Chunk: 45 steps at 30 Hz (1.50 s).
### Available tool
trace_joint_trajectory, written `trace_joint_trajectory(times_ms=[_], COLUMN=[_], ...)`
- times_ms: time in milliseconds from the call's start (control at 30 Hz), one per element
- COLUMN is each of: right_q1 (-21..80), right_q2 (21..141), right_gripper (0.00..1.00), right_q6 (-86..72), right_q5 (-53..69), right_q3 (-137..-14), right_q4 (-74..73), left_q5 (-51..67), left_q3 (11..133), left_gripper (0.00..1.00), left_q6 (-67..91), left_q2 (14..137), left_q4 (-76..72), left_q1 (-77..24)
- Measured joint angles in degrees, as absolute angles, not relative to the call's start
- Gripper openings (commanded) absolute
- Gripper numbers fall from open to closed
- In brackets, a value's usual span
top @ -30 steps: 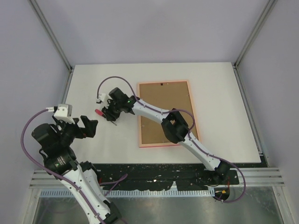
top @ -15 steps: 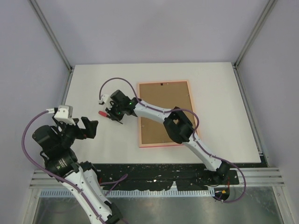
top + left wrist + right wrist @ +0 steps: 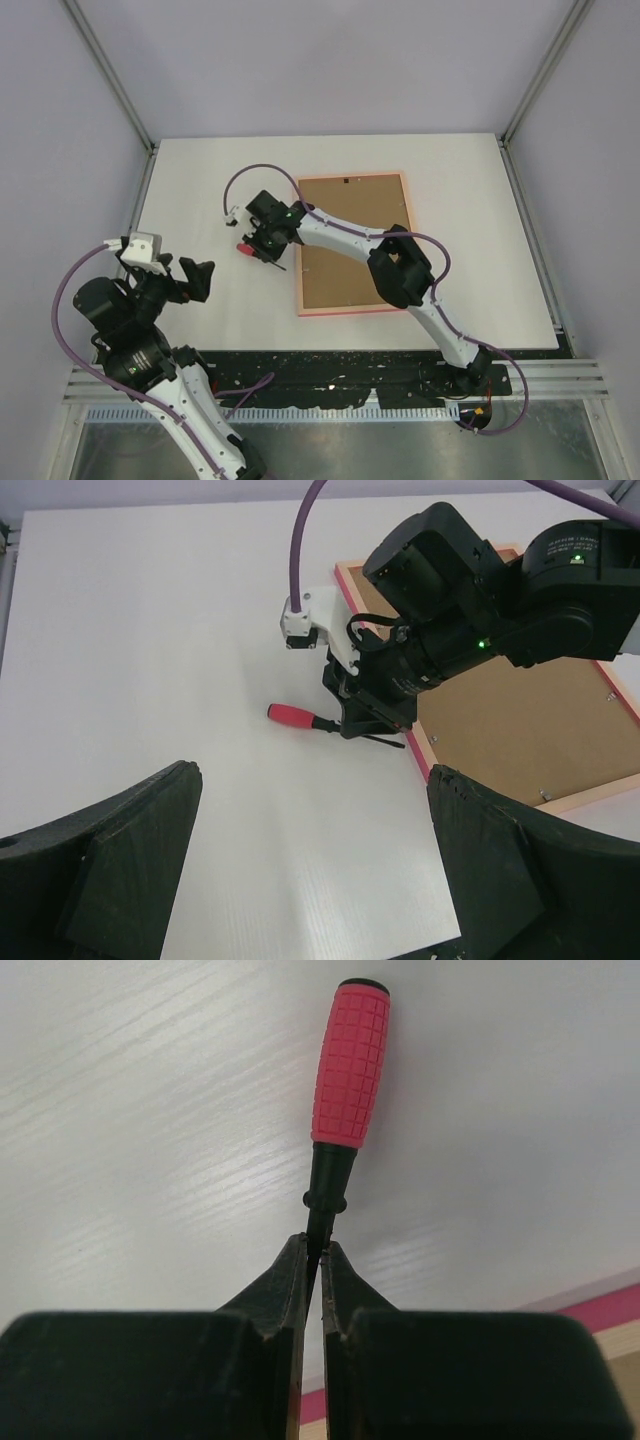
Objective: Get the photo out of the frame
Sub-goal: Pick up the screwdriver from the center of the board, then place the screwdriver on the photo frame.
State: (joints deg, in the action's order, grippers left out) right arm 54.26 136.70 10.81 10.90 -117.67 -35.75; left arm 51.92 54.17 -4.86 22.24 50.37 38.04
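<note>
The pink frame (image 3: 299, 270) lies face down on the white table, its brown backing board (image 3: 350, 230) facing up. The photo is hidden beneath that board. My right gripper (image 3: 262, 248) hovers just off the frame's left edge, shut on the thin black shaft of a red-handled screwdriver (image 3: 350, 1070). The handle (image 3: 243, 248) points left, away from the frame. In the left wrist view the screwdriver (image 3: 289, 715) hangs beside the frame's pink rim (image 3: 420, 755). My left gripper (image 3: 312, 780) stands open and holds nothing, near the table's front left (image 3: 185, 278).
Small metal tabs sit along the backing board's edges (image 3: 543, 794). White table (image 3: 200, 180) stretches left of the frame. Grey walls and metal posts enclose the table. The black rail (image 3: 330, 365) runs along the near edge.
My right gripper has closed on the screwdriver's shaft and carried it right, toward the frame's left edge. The left arm has drifted slightly nearer and right, still open.
</note>
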Motion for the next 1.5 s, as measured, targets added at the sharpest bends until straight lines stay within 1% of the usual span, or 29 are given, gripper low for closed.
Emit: trace_joint_trajectory(times_ms=[167,267,433,700,867,1133,1267,1500], right_q1=[54.1,53.5,50.7,39.6,35.6,31.3,30.8,30.9], right_q2=[133.9,130.5,121.4,100.2,90.3,90.6,91.7,95.6], right_gripper=[0.08,0.08,0.08,0.08,0.08,0.08,0.08,0.08], right_q6=[11.5,12.3,13.9,14.7,13.5,8.5,6.6,5.3], right_q5=[9.5,8.8,8.1,7.3,4.1,-3.4,-5.3,-5.2], right_q3=[-116.8,-113.1,-101.7,-78.2,-67.9,-60.4,-60.0,-60.8], right_q4=[-38.0,-38.5,-38.8,-34.1,-29.8,-27.8,-27.7,-28.9], left_q5=[52.1,52.2,52.6,53.9,54.6,55.3,55.5,55.5], left_q3=[53.6,53.3,53.2,52.4,52.2,52.0,51.9,51.9], left_gripper=[1.0,1.0,1.0,1.0,1.0,1.0,1.0,1.0], left_q6=[-4.9,-4.8,-4.7,-4.5,-4.4,-4.4,-4.4,-4.4], left_q2=[21.8,21.1,20.9,20.1,20.1,18.2,18.0,18.2], left_q4=[50.2,50.1,49.9,49.6,49.5,49.5,49.5,49.5], left_q1=[38.1,38.0,38.1,38.1,38.1,38.1,38.1,38.1])
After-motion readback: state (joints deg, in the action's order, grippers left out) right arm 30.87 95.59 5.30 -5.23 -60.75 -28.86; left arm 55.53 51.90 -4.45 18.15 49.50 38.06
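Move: The screwdriver is already pinched by its shaft in the right hand, just off the table, handle pointing out to the left. From that hand the middle of the frame's brown back lies about 24 cm right, 4 cm ahead and 2 cm lower; the frame's left side is only 7 cm right and 3 cm ahead, its right side some 41 cm right and 5 cm ahead. The frame back's middle is about 37 cm right, 18 cm ahead and 26 cm below the left hand. The screwdriver, kept in the right hand's shut fingers, is carried about 31 cm to the right across the frame's left side, rising some 7 cm on the way and then sinking as much again over the right part of the frame back. The wrist turns about 35 degrees clockwise, mostly in the second half. ##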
